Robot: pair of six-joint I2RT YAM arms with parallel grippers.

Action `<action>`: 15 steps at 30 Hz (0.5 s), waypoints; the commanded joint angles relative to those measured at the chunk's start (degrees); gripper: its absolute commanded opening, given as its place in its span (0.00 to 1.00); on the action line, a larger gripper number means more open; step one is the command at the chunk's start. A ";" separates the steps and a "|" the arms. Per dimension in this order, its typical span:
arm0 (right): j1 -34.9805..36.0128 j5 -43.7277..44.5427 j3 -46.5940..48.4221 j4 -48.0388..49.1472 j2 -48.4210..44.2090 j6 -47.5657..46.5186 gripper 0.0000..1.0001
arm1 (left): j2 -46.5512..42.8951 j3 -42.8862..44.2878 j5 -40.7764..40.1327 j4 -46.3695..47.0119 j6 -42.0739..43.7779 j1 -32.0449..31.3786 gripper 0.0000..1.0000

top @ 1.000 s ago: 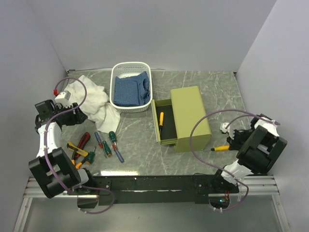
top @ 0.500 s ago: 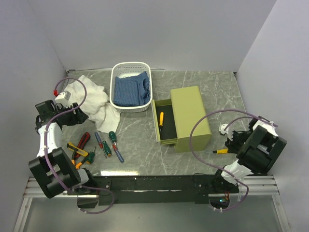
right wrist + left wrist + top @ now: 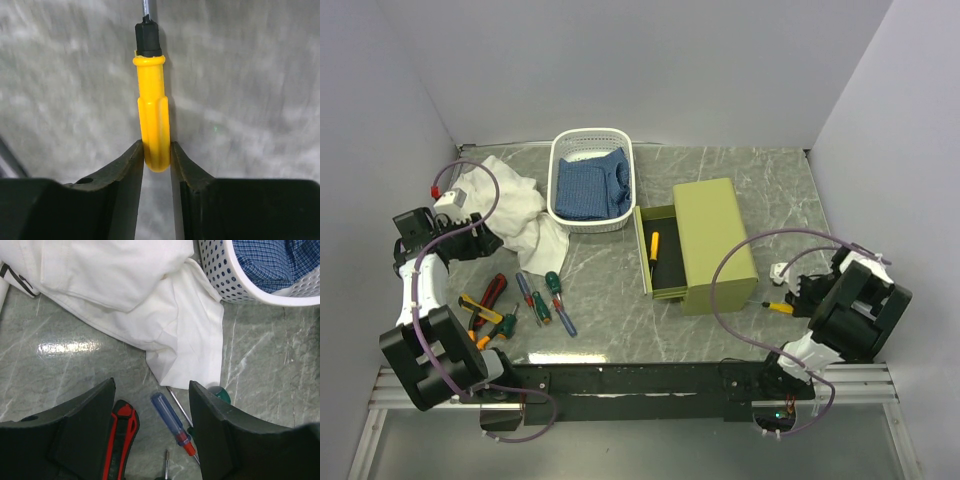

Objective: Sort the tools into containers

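Observation:
My right gripper (image 3: 794, 300) is shut on the end of a yellow-handled screwdriver (image 3: 151, 110), also seen in the top view (image 3: 778, 307), held just right of the olive-green drawer chest (image 3: 713, 243). Its open drawer (image 3: 657, 262) holds another yellow screwdriver (image 3: 654, 245). My left gripper (image 3: 483, 240) is open and empty at the left, above a blue-handled screwdriver (image 3: 172, 419), a green-handled one (image 3: 220, 393) and a red-black handled tool (image 3: 119, 437). Several tools (image 3: 520, 300) lie at the front left. The white basket (image 3: 592, 180) holds blue fabric (image 3: 590, 187).
A crumpled white cloth (image 3: 515, 207) lies left of the basket, its corner (image 3: 187, 355) reaching toward the tools. Grey walls enclose the marble table on three sides. A looping cable (image 3: 740, 260) arcs from the right arm beside the chest.
My right gripper has barely moved; it holds the yellow screwdriver, at the chest's right side. The left arm has not moved.

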 commanded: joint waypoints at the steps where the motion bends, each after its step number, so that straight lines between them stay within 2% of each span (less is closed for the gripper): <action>1: -4.70 4.47 5.45 -3.67 -3.47 -35.84 0.10 | -1.13 1.12 3.55 4.50 -1.99 0.23 0.66; 4: -8.92 6.14 9.67 -7.71 -5.41 -36.89 0.09 | -0.16 1.03 5.22 8.28 -4.27 0.14 0.66; 8: -11.21 6.67 14.86 -12.89 -7.96 -36.72 0.04 | 2.21 1.12 7.51 13.03 -7.34 -0.29 0.66; 10: -11.30 3.52 16.35 -13.95 -10.33 -32.87 0.00 | 3.09 1.73 8.47 15.65 -9.70 -0.56 0.65; 12: -11.30 0.27 17.93 -19.83 -13.13 -29.97 0.00 | 3.97 2.43 9.53 17.33 -11.65 -1.08 0.64; 14: -9.82 -9.03 17.07 -23.36 -16.65 -26.28 0.00 | 3.80 3.05 10.15 19.01 -12.53 -2.14 0.64; 15: -8.77 -12.80 16.54 -23.02 -20.67 -19.39 0.00 | 3.71 3.92 10.32 19.19 -12.54 -2.58 0.64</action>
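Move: The right hand, almost down at the table, already holds the yellow screwdriver. The open drawer lies some 30 cm to its left, 12 cm farther out and a few centimetres above it. The cabinet's body stands between, about 17 cm left and 13 cm ahead, and the first yellow screwdriver is in the drawer, roughly 32 cm left and 14 cm ahead. From the left hand the drawer is some 41 cm to the right, about level with it in reach and 9 cm below. Keeping the yellow screwdriver pinched by the butt of its handle, the right hand lifts it about 11 cm while swinging right, away from cabinet and drawer, by some 8 cm, then starts back left near the end; the wrist turns some 20 degrees, bringing the fingers to point more forward. The empty, open left hand eases forward about 3.5 cm and slightly up. ##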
